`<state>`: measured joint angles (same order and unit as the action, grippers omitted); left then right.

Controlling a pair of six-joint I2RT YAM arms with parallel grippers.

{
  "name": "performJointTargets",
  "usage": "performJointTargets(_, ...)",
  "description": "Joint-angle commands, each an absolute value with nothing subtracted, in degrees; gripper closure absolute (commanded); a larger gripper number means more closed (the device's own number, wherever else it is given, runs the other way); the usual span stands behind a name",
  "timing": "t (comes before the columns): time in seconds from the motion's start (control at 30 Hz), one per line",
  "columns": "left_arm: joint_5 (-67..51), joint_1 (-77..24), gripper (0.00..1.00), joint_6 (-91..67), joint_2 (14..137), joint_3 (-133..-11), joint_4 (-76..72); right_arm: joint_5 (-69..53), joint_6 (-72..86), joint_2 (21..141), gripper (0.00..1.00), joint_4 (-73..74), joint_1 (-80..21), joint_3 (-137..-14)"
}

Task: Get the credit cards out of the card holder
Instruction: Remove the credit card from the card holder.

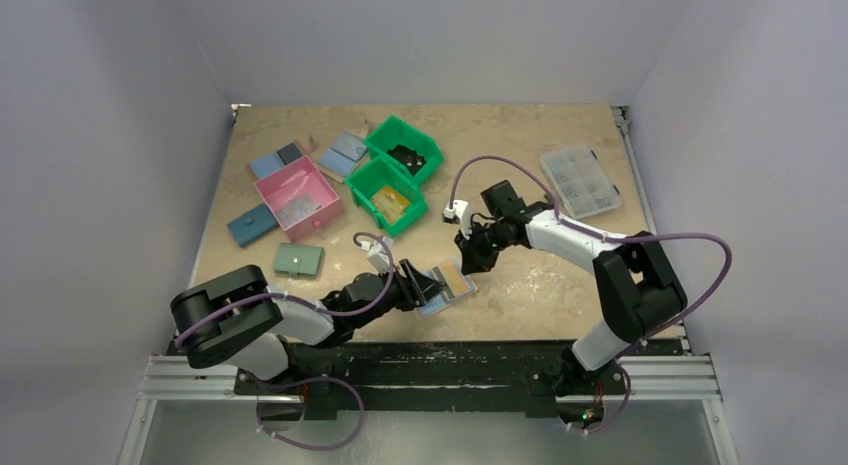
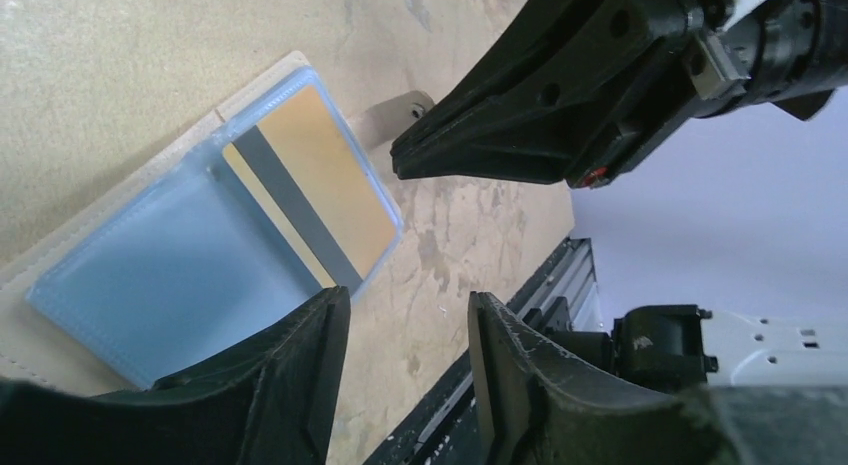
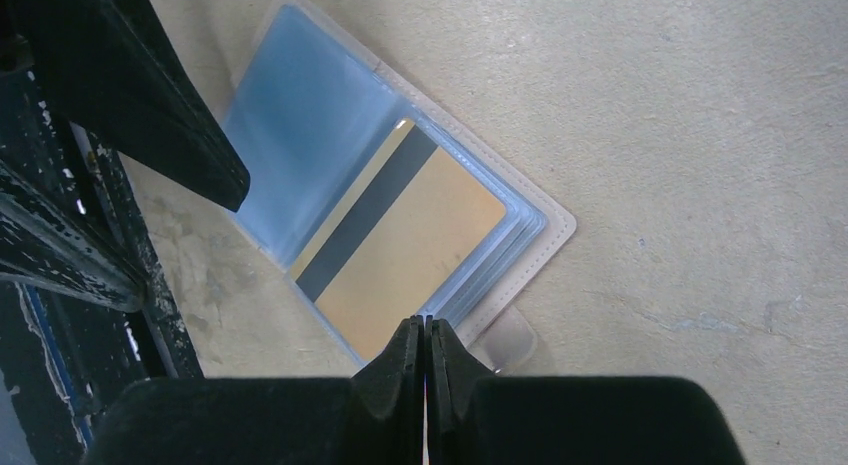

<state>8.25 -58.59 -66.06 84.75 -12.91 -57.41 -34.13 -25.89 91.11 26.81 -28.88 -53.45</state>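
The card holder [image 1: 445, 287] lies open and flat near the table's front edge, beige outside with light-blue clear sleeves [image 2: 150, 275] [image 3: 300, 135]. A yellow-orange credit card [image 2: 315, 180] [image 3: 400, 245] with a dark stripe sits inside the right-hand sleeve. My left gripper [image 1: 420, 283] [image 2: 408, 310] is open at the holder's near edge; one finger [image 2: 290, 375] overlaps the blue panel and bare table shows between the jaws. My right gripper [image 1: 468, 260] [image 3: 427, 325] is shut, its tips just over the card's sleeve by the holder's tab, with nothing visible between them.
Two green bins [image 1: 400, 175], a pink bin [image 1: 298, 195], a sage-green wallet [image 1: 298, 259], a dark-blue wallet [image 1: 252, 225] and more flat wallets lie at the back left. A clear compartment box [image 1: 580, 180] sits at the back right. The black front rail [image 2: 520, 315] runs close by the holder.
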Motion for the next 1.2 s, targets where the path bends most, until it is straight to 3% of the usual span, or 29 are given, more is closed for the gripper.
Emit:
performJointTargets(0.0, 12.5, -58.8, 0.52, -68.0, 84.1, -16.6, -48.0, -31.3, -22.4, 92.0, 0.94, 24.2, -29.4, -55.9)
performJointTargets(0.37, 14.9, -58.8, 0.68, -66.7, 87.5, -23.2, -36.2, -31.0, -21.9, 94.3, 0.95, 25.1, -30.0, -56.8)
performJointTargets(0.83, 15.3, -58.7, 0.69, -66.9, 92.3, -26.5, -31.5, -38.5, -23.5, 96.4, 0.94, 28.8, -30.8, -58.5)
performJointTargets(1.0, 15.3, -58.7, 0.88, -67.2, 92.4, -26.2, -31.6, -41.9, -24.0, 96.9, 0.94, 30.0, -30.8, -59.0)
performJointTargets(1.17, 14.3, -58.2, 0.89, -67.5, 91.6, -25.3, -32.4, -41.6, -22.9, 96.9, 0.92, 28.7, -30.8, -58.9)
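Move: The gold card with the dark stripe lies in its pocket of the open card holder, about 3 cm ahead of the left hand, 3 cm to its right and 6 cm below. The holder's blue pocket page is level with that hand, 2 cm to its left and 6 cm down; the near green bin stands some 19 cm ahead and 10 cm left. From the right hand the card lies about 4 cm left, 2 cm back and 3 cm below. Lower the left gripper about 5 cm and a little forward onto the card's striped edge, rolling its left side up some 15 degrees and narrowing the fingers on the way, then close them to pinch that edge. Keep the right fingers shut; ease them slightly down and forward, then draw them left and back about 3 cm over the gold card face, tip against it. ##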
